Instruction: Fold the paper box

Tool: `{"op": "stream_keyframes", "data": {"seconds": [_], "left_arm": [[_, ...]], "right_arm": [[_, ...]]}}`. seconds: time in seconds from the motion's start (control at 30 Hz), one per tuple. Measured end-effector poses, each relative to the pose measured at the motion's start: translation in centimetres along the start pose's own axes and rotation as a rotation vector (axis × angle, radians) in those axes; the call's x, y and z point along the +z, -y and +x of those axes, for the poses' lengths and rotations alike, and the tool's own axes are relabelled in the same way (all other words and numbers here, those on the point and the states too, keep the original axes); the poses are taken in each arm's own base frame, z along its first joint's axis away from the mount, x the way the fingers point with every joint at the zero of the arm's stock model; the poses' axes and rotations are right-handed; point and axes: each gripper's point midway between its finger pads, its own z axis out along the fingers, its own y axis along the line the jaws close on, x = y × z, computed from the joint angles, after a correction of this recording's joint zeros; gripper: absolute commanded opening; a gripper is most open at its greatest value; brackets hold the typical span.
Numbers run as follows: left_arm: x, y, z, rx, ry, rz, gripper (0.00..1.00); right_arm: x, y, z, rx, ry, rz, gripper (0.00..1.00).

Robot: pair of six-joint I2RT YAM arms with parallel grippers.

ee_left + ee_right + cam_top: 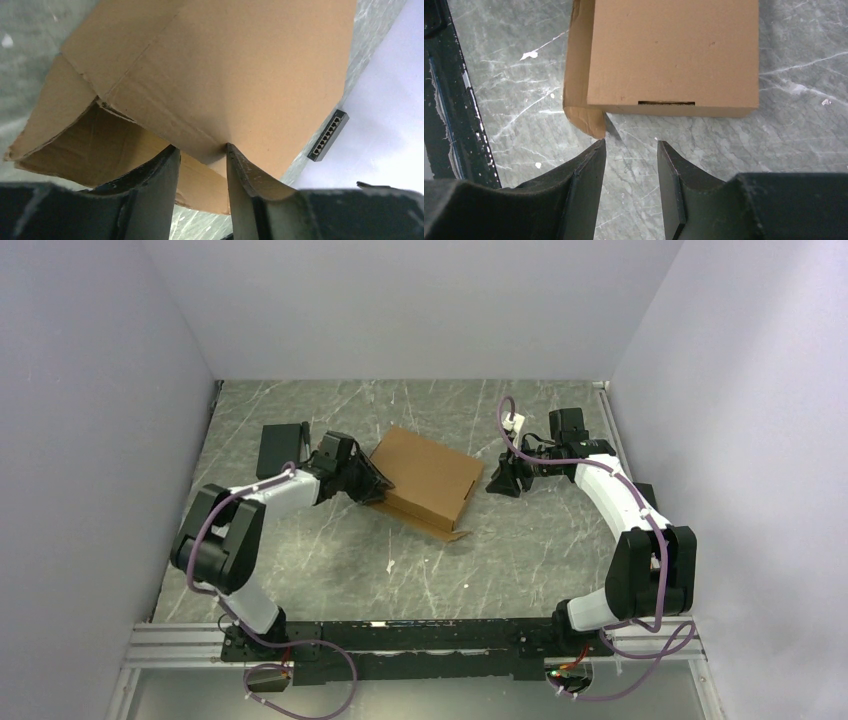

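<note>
The paper box is a brown cardboard mailer lying mid-table with its lid down; a loose flap sticks out at its near edge. My left gripper is at the box's left corner. In the left wrist view the box fills the frame, and my left gripper has its jaws part-way apart. Both fingertips touch cardboard, and a lower layer shows between them. I cannot tell whether they pinch it. My right gripper stands open just right of the box, with only bare table between its fingers.
A black flat square object lies behind the left arm near the left wall and a small strip with ports shows in the left wrist view. A small white scrap lies on the marbled table. A dark strip runs down the left of the right wrist view.
</note>
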Motion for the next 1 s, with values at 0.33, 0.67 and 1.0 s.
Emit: {"op": "stream_keyframes", "data": {"seconds": [0.33, 0.67, 1.0], "left_arm": [[1.3, 0.6, -4.6, 0.042, 0.009, 0.048, 0.49], [-1.6, 2.1, -4.1, 0.279, -0.058, 0.112, 0.62], [-11.2, 2.1, -1.1, 0.505, 0.092, 0.252, 0.71]], "right_arm": [[0.0, 0.0, 0.0, 0.001, 0.002, -0.001, 0.46], [0.0, -0.2, -0.2, 0.001, 0.01, -0.011, 0.48], [0.0, -0.2, -0.2, 0.001, 0.012, -0.013, 0.48]]}}
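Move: The paper box's untucked front flap has its middle about 6 cm to the left hand's right, 3 cm back and 5 cm below, with its left end almost under the fingers. The box's middle lies some 8 cm right, 3 cm ahead and 4 cm down; a white scrap lies roughly 13 cm straight back. From the idle right hand, the flap is about 16 cm to the left, nearly level fore and aft, and 13 cm below. The box's front edge, at the left part above the flap, is where the left fingers already are; they push it forward about 5 cm and slightly left, staying low. The hand then comes free and draws back, up and a little left, ending nearly 10 cm higher than it began, the fingers opening wider and the wrist turning clockwise as its pointing lifts. ##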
